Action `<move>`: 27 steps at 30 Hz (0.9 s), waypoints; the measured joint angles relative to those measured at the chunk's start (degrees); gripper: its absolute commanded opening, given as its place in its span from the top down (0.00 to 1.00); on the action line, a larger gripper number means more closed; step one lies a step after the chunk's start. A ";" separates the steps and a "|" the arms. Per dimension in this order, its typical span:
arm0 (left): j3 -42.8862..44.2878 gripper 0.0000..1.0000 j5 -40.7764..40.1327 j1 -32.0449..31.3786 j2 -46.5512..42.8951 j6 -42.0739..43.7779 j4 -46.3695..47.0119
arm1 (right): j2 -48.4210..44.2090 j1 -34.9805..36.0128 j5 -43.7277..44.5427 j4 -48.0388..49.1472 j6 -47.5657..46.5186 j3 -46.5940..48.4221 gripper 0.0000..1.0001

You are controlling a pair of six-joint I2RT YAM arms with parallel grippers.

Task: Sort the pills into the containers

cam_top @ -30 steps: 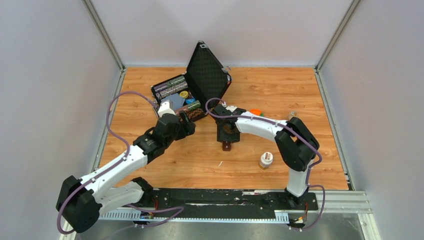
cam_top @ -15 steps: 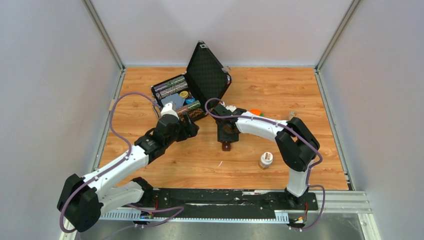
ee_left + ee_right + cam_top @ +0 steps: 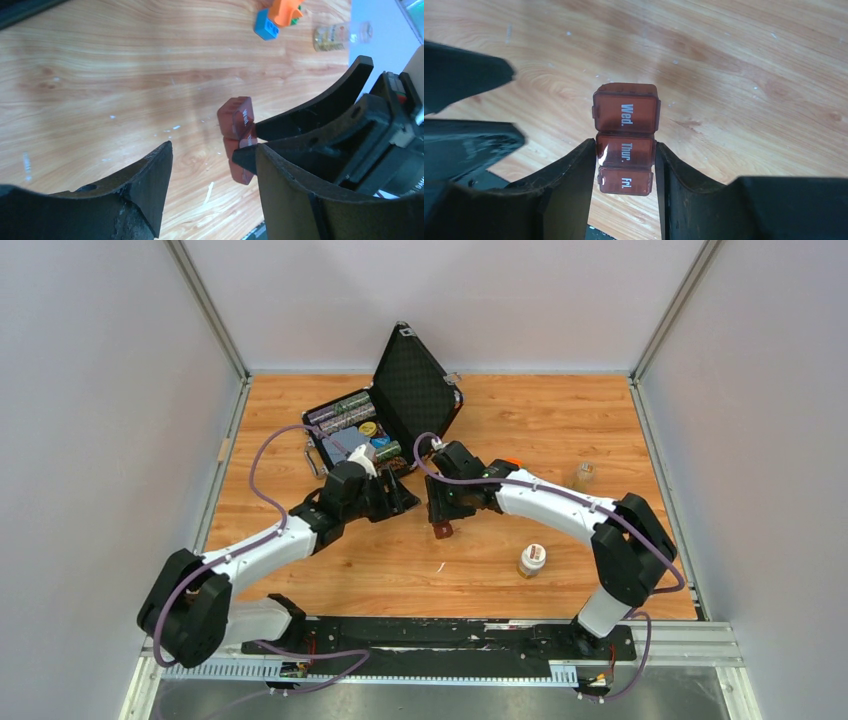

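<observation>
The containers [image 3: 625, 137] are a brown strip of three lidded boxes marked Wed., Thur. and Fri., all lids closed. My right gripper [image 3: 625, 150] is shut on the Thur. and Fri. end and holds the strip low over the table, with the Wed. end sticking out. From above, the containers [image 3: 443, 530] hang under the right gripper [image 3: 443, 516] at mid-table. My left gripper [image 3: 212, 150] is open and empty, just left of the containers [image 3: 235, 117] without touching them; from above the left gripper [image 3: 405, 502] is close beside the right one. No pills show.
An open black case [image 3: 415, 390] full of small items stands at the back. A white-capped bottle [image 3: 532, 560] stands near the front right. A clear bottle [image 3: 584, 476] and orange and blue blocks [image 3: 280, 12] lie behind the right arm.
My left arm has swung right from the case to beside the strip, its jaws widening, then narrowing. The right gripper shifted slightly left, still holding the strip.
</observation>
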 measured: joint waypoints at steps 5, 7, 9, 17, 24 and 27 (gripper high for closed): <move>0.00 0.34 5.44 0.17 3.52 -2.56 5.64 | -3.50 0.00 -2.80 2.10 -2.14 -1.64 0.65; 0.02 0.34 7.23 0.17 4.35 -3.19 7.50 | -4.52 0.00 -3.34 2.56 -2.56 -1.66 0.65; 0.11 0.35 8.57 0.17 5.03 -3.52 8.66 | -5.14 0.00 -3.65 3.02 -2.86 -1.64 0.65; 0.90 0.48 12.83 0.59 8.96 -6.12 11.63 | -5.75 0.00 -4.22 3.48 -3.17 -1.64 0.65; 0.90 0.58 15.26 0.66 11.74 -9.51 14.99 | -6.80 -0.44 -5.07 3.41 -3.15 -1.64 0.66; 0.92 0.66 15.93 0.66 11.85 -10.25 16.13 | -7.02 -0.81 -5.77 3.45 -3.10 -1.62 0.66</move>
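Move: The pill organizer hangs in the right hand's pads, already off the table and with its middle about 1 cm below them. From the left hand it lies some 7 cm to the right, 2 cm back and 5 cm lower. From the left hand, a white paper sliver is on the table 11 cm back, 5 cm right; the chip case sits about 11 cm ahead, 9 cm left. The white-lidded bottle stands roughly 16 cm right and 7 cm back of the right hand. The left fingers come to straddle the organizer near its Wed. end, one over the lids, the other behind, and narrow onto it from well open to under half. To get there the left hand goes about 5 cm right, rolling some 15 degrees with its left side dropping. The right hand keeps its grip and raises the organizer about 4 cm, tilting slightly and drifting left to meet it. ##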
